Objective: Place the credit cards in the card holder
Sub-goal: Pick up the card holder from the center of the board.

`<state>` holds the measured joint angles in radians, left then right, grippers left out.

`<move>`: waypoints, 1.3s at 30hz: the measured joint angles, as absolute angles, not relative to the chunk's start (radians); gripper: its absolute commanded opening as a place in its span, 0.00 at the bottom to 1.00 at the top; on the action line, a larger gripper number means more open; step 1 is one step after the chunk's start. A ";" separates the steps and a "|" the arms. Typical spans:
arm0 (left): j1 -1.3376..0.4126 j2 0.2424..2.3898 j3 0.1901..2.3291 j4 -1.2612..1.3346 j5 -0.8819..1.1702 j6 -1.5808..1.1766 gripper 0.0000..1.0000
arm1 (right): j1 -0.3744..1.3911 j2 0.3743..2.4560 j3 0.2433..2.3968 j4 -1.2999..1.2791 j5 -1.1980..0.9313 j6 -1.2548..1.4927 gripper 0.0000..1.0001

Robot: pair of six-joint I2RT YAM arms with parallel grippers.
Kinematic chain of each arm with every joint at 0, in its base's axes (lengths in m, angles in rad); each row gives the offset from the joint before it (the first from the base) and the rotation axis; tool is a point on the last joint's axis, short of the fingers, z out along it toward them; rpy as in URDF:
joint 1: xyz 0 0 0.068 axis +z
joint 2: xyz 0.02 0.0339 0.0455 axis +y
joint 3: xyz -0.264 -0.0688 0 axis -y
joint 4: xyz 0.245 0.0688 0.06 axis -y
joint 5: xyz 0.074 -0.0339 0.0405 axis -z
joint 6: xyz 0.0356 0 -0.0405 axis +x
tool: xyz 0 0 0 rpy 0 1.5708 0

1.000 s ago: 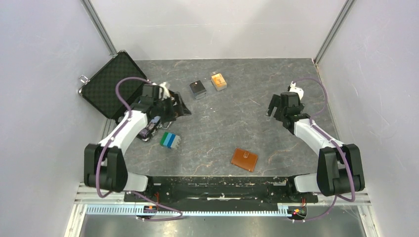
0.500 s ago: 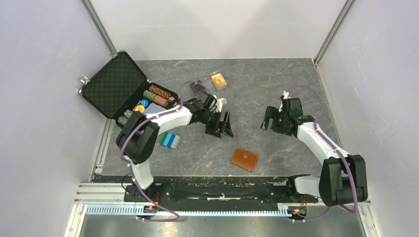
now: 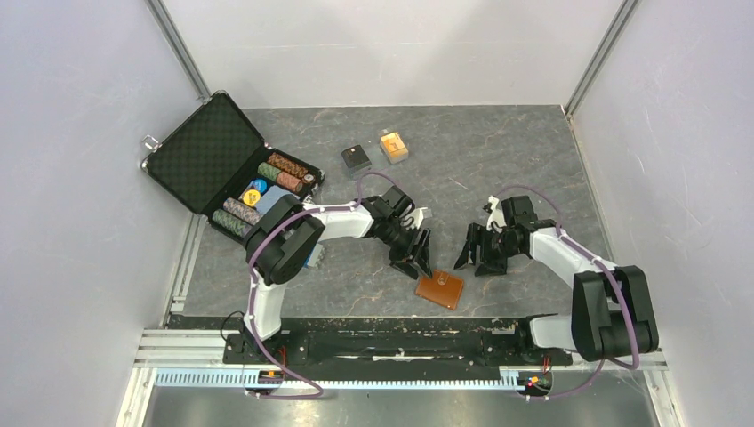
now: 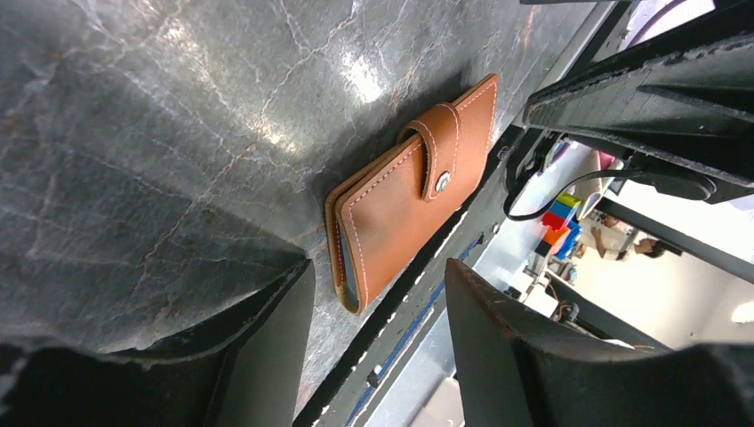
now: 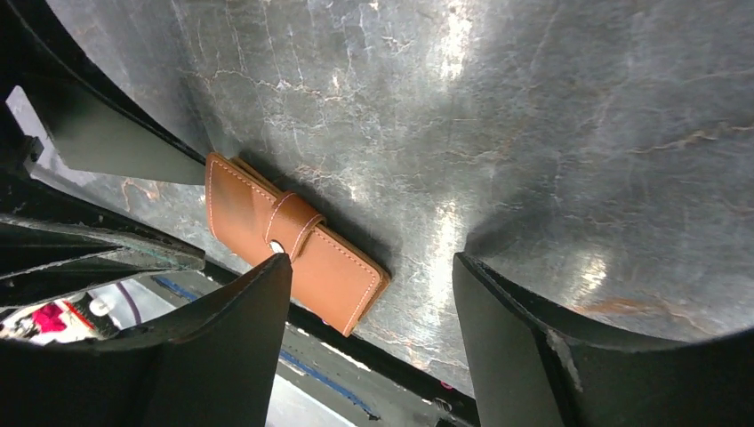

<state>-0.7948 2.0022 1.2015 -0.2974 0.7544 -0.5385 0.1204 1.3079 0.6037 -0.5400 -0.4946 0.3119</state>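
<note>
The card holder (image 3: 440,288) is a tan-brown leather wallet lying snapped closed near the table's front edge. My left gripper (image 3: 418,262) hovers just above its upper left corner, open and holding nothing. In the left wrist view the card holder (image 4: 409,191) lies ahead of the left gripper (image 4: 378,334). My right gripper (image 3: 474,260) hangs open a little to the card holder's upper right. The right wrist view shows the card holder (image 5: 293,253) partly behind the left finger of the right gripper (image 5: 369,342). A dark credit card stack (image 3: 356,158) and an orange one (image 3: 394,147) rest at the back.
An open black foam-lined briefcase (image 3: 203,153) with rows of poker chips (image 3: 267,182) stands at the back left. A striped block (image 3: 314,257) peeks out from behind the left arm. The table's front edge and black rail (image 3: 382,325) run just below the card holder.
Both arms have swung inward and toward the front, the left from the briefcase, the right from the right side. They now flank the card holder. Both pairs of jaws have narrowed somewhat.
</note>
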 measured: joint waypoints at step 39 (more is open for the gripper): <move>-0.812 2.096 1.321 -0.446 0.764 -0.480 0.33 | 0.168 1.518 0.571 -0.595 -0.755 0.295 0.37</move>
<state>-0.8120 2.0964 1.3212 -0.4461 0.7643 -0.4797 0.1684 1.5185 0.5709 -0.5949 -0.7551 0.2955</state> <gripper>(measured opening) 0.408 0.385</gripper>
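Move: The card holder's middle lies about 4 cm back and 5 cm to the right of the left hand, roughly 3 cm below it. From the right hand it is some 5 cm back and 8 cm to the left, about 3 cm lower. The holder lies alone between the two hands, with nothing else close by. Right hand goes about 6 cm back, then 3 cm left to the card holder's right end, both grippers narrowing. ##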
